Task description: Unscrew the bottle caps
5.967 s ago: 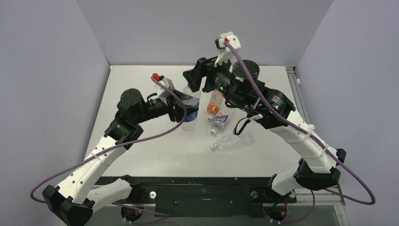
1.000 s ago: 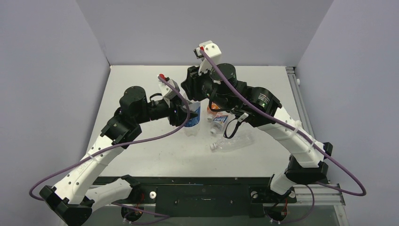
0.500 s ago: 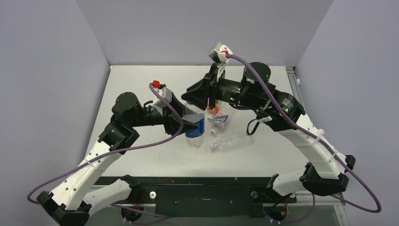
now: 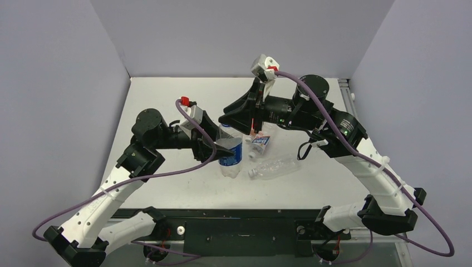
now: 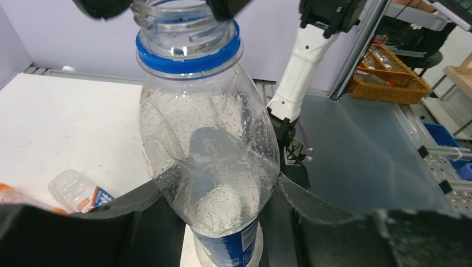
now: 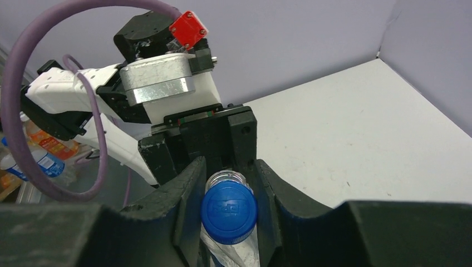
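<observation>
The Pepsi bottle [image 4: 230, 153] hangs upright in the air above mid-table, squeezed in my left gripper [image 4: 227, 147], which is shut on its clear upper body [image 5: 209, 167] above the blue label. Its neck [image 5: 186, 28] is open, with bare threads and a blue ring. Just above it my right gripper [image 4: 227, 121] is shut on the blue cap [image 6: 229, 211], which sits slightly off the open neck [image 6: 225, 179]. The other bottles lie to the right: the short blue-white one [image 4: 259, 143], the plain one [image 4: 276, 166], and the orange one [image 4: 255, 134], mostly hidden behind my right gripper.
The short labelled bottle [image 5: 75, 192] and a sliver of the orange one [image 5: 11, 194] lie on the white table [image 4: 167, 100] beside the held bottle. Grey walls close the left, back and right sides. A black rail [image 4: 239, 228] runs along the near edge.
My left arm has drawn the Pepsi bottle toward the front. My right wrist has swung over and turned above its neck.
</observation>
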Robot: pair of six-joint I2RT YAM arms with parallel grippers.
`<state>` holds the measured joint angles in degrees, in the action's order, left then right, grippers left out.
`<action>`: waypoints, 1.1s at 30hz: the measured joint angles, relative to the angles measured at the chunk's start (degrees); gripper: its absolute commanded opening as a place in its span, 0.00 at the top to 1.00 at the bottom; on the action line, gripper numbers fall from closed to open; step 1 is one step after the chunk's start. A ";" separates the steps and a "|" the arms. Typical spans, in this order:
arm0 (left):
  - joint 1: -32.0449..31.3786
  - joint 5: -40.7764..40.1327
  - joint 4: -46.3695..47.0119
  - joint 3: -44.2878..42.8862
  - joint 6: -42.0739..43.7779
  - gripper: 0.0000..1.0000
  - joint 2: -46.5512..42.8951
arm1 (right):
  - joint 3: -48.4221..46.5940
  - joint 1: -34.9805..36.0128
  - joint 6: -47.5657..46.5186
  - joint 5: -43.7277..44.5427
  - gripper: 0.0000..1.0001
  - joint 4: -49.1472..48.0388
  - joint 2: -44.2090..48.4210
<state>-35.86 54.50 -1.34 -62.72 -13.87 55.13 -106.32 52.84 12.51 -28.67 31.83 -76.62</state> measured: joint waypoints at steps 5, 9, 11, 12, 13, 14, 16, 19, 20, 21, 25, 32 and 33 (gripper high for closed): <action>0.07 -1.88 -4.46 0.02 5.62 1.00 0.13 | 0.70 -5.46 2.25 3.80 1.00 -0.33 0.85; 0.00 -5.16 -7.43 2.08 11.74 1.00 -1.40 | 5.60 -17.27 7.74 8.22 1.00 -3.72 3.65; 0.00 -7.50 -8.09 4.15 13.90 1.00 -2.64 | 7.63 -20.55 9.42 11.65 1.00 -4.28 4.35; 0.00 -8.85 -8.48 5.38 14.93 1.00 -3.23 | 8.74 -21.59 10.05 13.57 1.00 -4.46 4.50; 0.00 -9.84 -8.90 6.23 15.65 1.00 -3.50 | 10.23 -22.73 10.71 16.24 1.00 -4.46 4.59; 0.00 -10.80 -9.05 6.95 16.17 1.00 -3.61 | 11.65 -23.52 10.99 18.62 1.00 -4.48 4.50; 0.00 -12.28 -9.22 8.31 17.00 1.00 -3.63 | 15.10 -24.90 11.82 23.65 1.00 -4.55 3.78; 0.00 -13.79 -9.29 9.97 17.66 1.00 -3.63 | 21.94 -27.63 13.66 31.52 1.00 -5.33 1.07; 0.00 -14.05 -9.27 10.21 17.77 1.00 -3.63 | 24.61 -28.74 14.40 33.97 1.00 -5.64 -0.31; 0.00 -14.32 -9.22 10.34 17.86 1.00 -3.72 | 27.36 -29.94 15.13 36.28 1.00 -5.81 -1.90; 0.00 -14.86 -9.18 10.36 18.03 1.00 -4.59 | 36.04 -33.83 17.49 42.40 1.00 -5.77 -9.22; 0.00 -15.28 -9.18 10.36 18.10 1.00 -6.01 | 42.56 -38.58 20.94 45.24 0.86 -7.89 -16.11; 0.00 -15.32 -9.18 10.36 18.14 1.00 -6.10 | 42.80 -38.91 21.31 45.40 0.83 -8.57 -16.68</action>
<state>-35.86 39.18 -10.52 -52.36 4.27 49.04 -63.53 13.93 33.82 16.73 23.27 -93.30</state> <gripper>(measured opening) 0.425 0.298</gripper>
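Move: The right hand already holds the blue cap, with the bare bottle neck about 3 cm beneath it. The clear patch of table it heads for lies some 25 cm ahead, 28 cm right and nearly 50 cm below; the orange bottle is 26 ahead and 10 right, the crumpled bottle 18 ahead and 12 right, the clear bottle 9 ahead and 16 right. The left hand, gripping the Pepsi bottle, has bare table some 40 cm beneath. Sweeping forward and right at first, then dropping steeply, the right hand carries the pinched cap away from the bottle neck to the table right of the lying bottles, about 40 cm down overall, easing off low. Its wrist swings clockwise until the leftward fingers point down and forward. The left keeps its grip and takes the bottle down some 8 cm and slightly forward, turning about 20 degrees. ##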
